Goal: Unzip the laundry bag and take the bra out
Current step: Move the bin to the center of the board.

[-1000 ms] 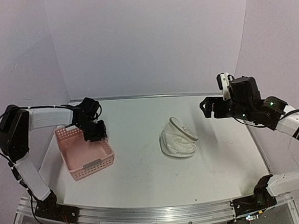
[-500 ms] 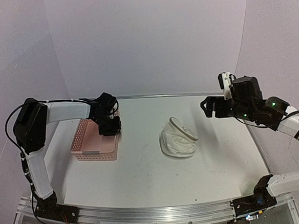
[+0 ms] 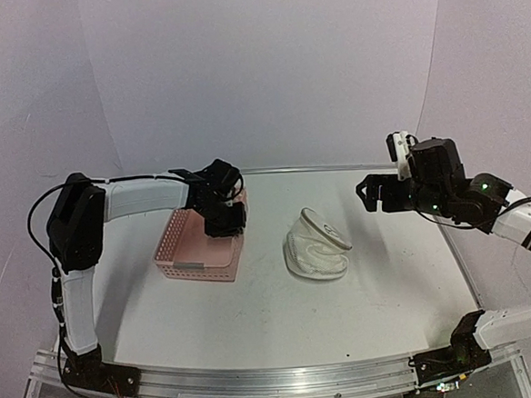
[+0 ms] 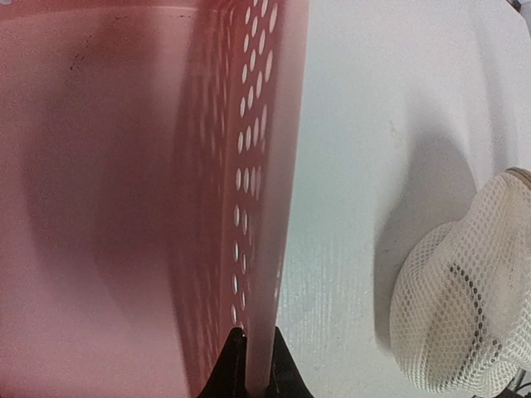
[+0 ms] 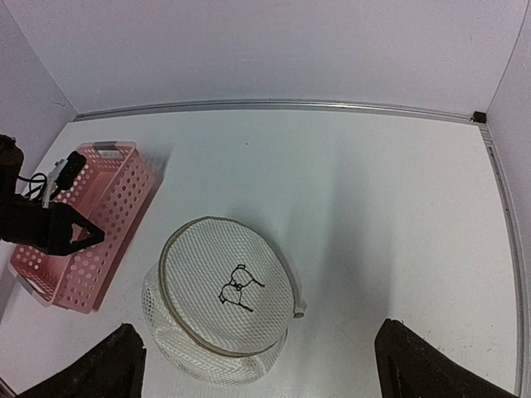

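Observation:
The laundry bag (image 3: 316, 246), a white mesh drum, lies right of the table's middle, tilted, its round face with the black bra drawing (image 5: 236, 290) turned up and to the right. It also fills the right edge of the left wrist view (image 4: 465, 323). The bra is hidden. My left gripper (image 3: 225, 222) is shut on the right wall of the pink basket (image 3: 194, 251); both black fingertips pinch the rim (image 4: 253, 340). My right gripper (image 3: 367, 195) hangs in the air to the right of the bag, open wide, the bag between its fingertips (image 5: 257, 336) far below.
The pink basket (image 5: 83, 220) stands just left of the bag with a narrow strip of white table (image 3: 273, 308) between them. A metal rail (image 3: 336, 168) runs along the table's far edge, with purple walls behind and at both sides.
My left gripper has shut on the basket's wall and carried the basket rightward, from the table's left side to just beside the bag. The right arm has barely moved.

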Controlling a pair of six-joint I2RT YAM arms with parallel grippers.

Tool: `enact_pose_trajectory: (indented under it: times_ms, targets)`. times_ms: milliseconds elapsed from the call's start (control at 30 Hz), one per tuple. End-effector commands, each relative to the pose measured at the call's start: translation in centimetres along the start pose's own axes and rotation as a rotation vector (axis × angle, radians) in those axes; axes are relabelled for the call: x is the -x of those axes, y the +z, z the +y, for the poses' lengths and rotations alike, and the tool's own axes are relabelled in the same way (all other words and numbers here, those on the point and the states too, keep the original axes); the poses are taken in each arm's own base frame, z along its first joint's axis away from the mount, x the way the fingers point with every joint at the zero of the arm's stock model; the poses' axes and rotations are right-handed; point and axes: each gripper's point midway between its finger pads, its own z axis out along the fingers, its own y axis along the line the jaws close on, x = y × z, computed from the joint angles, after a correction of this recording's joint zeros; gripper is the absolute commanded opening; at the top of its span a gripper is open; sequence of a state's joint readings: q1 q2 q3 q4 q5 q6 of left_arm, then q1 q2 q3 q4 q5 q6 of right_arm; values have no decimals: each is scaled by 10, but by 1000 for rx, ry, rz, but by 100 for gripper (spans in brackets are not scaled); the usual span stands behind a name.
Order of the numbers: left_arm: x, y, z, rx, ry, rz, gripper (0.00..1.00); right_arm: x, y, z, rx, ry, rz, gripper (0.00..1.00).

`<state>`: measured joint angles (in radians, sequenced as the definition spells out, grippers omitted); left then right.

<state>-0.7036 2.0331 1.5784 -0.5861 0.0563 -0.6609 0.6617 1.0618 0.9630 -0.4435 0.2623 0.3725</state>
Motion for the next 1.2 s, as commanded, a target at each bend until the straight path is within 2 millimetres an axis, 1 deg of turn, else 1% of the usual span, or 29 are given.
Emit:
enact_pose_trajectory:
  times_ms: [0,133,233,433,600,800,867,1000,1167]
  targets:
    - [-6,7,-46,-81,10,4,4,3,-2,-1,-3,18,-20,98]
    - [-13,15,-63,-99,23,17,5,-4,0,-4,-15,20,-8,98]
    - [-16,20,-67,-104,25,29,7,-11,2,-6,-18,21,8,98]
    - [-17,24,-67,-99,28,30,8,-18,3,-8,-20,21,21,98]
    - [-19,26,-66,-93,27,34,12,-20,1,-9,-23,22,23,98]
    - [-21,28,-67,-99,28,42,15,-21,0,-12,-34,21,21,98]
    - [-20,27,-67,-99,29,41,17,-22,0,-12,-34,21,23,98]
    - [-19,24,-68,-100,37,33,24,-23,-1,-13,-36,21,25,98]
    - [-14,13,-70,-104,56,16,34,-22,-3,-15,-40,25,17,98]
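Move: The left gripper already pinches the bin's right wall, the bin's middle some 9 cm to its left, level fore and aft, and 4 cm below. The board centre lies about 10 cm to its right and 4 cm back, 8 cm below; the laundry bag is about 19 cm right, 4 cm back, 5 cm lower. From the right gripper, the board centre is roughly 19 cm left, 4 cm ahead and 25 cm below. Keep the left gripper's pinch on the bin's right wall and drag it about 6 cm right towards the laundry bag, easing some 2 cm back and 2 cm down with a slight clockwise turn. Stop there, then open the fingers about a quarter of their range around the wall to let go. Meanwhile, sink the empty, open right gripper about 3 cm. ##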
